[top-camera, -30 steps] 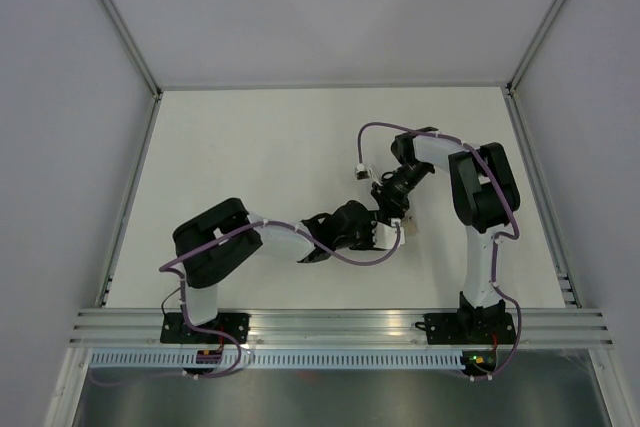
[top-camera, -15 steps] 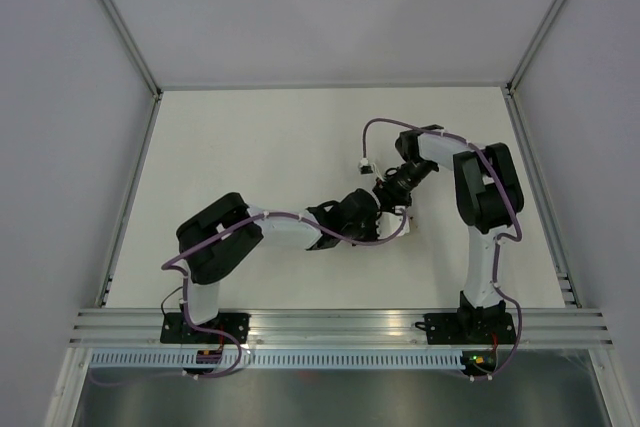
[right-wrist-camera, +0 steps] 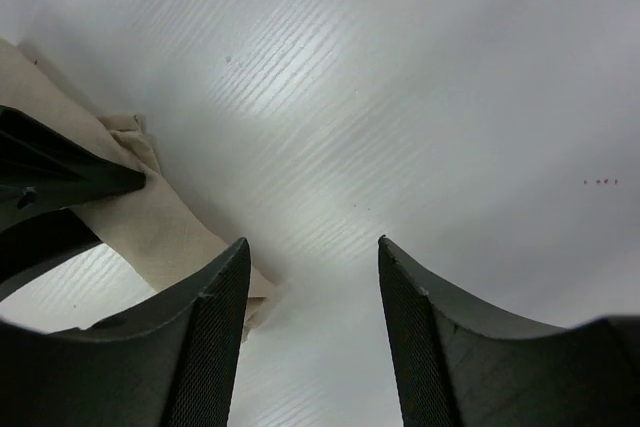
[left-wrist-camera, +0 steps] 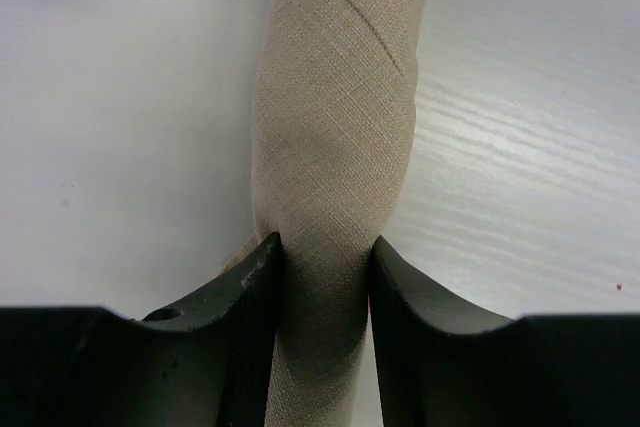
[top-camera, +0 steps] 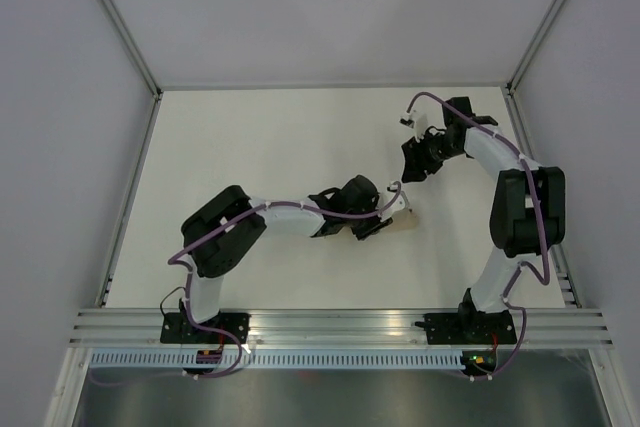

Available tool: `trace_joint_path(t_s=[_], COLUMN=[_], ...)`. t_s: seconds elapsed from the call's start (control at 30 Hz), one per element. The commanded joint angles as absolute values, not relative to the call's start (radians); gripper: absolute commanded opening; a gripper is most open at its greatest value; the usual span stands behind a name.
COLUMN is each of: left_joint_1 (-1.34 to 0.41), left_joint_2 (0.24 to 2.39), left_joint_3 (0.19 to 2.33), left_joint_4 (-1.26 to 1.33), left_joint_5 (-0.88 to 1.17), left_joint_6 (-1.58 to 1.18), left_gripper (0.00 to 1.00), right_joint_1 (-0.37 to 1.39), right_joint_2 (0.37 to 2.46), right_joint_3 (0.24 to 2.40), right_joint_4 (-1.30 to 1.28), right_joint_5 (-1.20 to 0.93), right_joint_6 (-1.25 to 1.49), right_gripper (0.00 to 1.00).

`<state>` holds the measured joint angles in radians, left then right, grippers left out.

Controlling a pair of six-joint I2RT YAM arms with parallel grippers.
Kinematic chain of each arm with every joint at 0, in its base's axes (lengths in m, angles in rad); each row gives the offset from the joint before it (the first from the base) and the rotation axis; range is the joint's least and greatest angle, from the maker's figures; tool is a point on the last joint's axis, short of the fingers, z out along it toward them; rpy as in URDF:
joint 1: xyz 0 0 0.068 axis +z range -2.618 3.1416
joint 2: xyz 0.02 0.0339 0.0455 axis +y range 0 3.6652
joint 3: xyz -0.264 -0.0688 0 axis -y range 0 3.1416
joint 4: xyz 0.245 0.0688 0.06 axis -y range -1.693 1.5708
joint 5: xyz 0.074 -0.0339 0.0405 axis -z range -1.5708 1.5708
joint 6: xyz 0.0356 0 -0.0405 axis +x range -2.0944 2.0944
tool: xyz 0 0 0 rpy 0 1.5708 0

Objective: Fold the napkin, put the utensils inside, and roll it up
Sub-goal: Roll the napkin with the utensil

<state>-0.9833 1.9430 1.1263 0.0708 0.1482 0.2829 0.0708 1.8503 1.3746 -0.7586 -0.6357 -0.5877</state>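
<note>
The napkin point(left-wrist-camera: 335, 127) is a tight beige roll lying on the white table, with a diagonal fold edge near its far end. My left gripper point(left-wrist-camera: 322, 242) is shut on the roll, one jaw pressed against each side. From above, only a small beige end of the napkin point(top-camera: 403, 217) shows beside the left gripper point(top-camera: 385, 215). My right gripper point(top-camera: 412, 162) hangs open and empty over bare table at the back right, apart from the roll. In the right wrist view the napkin point(right-wrist-camera: 150, 217) lies at the left, beyond the open right gripper point(right-wrist-camera: 312, 242). The utensils are hidden.
The white table point(top-camera: 260, 147) has raised walls on its left, back and right sides. An aluminium rail point(top-camera: 340, 322) runs along its near edge by the arm bases. A dark finger of the left gripper point(right-wrist-camera: 50, 172) reaches into the right wrist view.
The right gripper has opened and drawn away from the napkin toward the back right. The left gripper has shifted slightly right and closed in on the roll.
</note>
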Motion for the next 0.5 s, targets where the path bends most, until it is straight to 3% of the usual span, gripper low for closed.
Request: trace_joint_path(t_s=[0.0, 0.47], left_joint_1=[-0.979, -0.980], left_joint_2=[2.011, 2.129], left_joint_3=[1.198, 1.328], left_joint_4=[-0.037, -0.080], left_joint_5=[0.158, -0.037], left_joint_6=[0.112, -0.320], left_gripper=[0.44, 0.45], right_joint_1=[0.064, 0.026], right_joint_2=[1.761, 1.597], right_joint_3=[1.309, 1.078], right_joint_4=[-0.700, -0.661], right_joint_5=[-0.557, -0.440], right_joint_6=[-0.508, -0.503], right_gripper=[0.59, 0.56])
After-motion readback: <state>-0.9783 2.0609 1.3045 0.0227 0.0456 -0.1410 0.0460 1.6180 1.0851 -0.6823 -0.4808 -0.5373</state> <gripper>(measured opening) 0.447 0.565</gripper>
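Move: The left fingers already grip the rolled napkin with the utensils hidden inside, its middle practically at that hand's pads; its free right end sticks out about 9 cm to the right and 2 cm farther forward. The open right hand hangs clear of the roll: from it the free right end lies some 11 cm back, barely 1 cm left and 7 cm down, while the napkin's middle is about 13 cm back and 10 cm left. Keeping its pinch on the rolled napkin, the left hand carries it low over the table about 4 cm to the right and forward, while its wrist turns some 20 degrees counter-clockwise and tips a little, swinging the free right end forward. The right hand, fingers staying open, comes back about 5 cm and drifts right a good 3 cm while sinking slightly, closing in on that free end without touching it. ##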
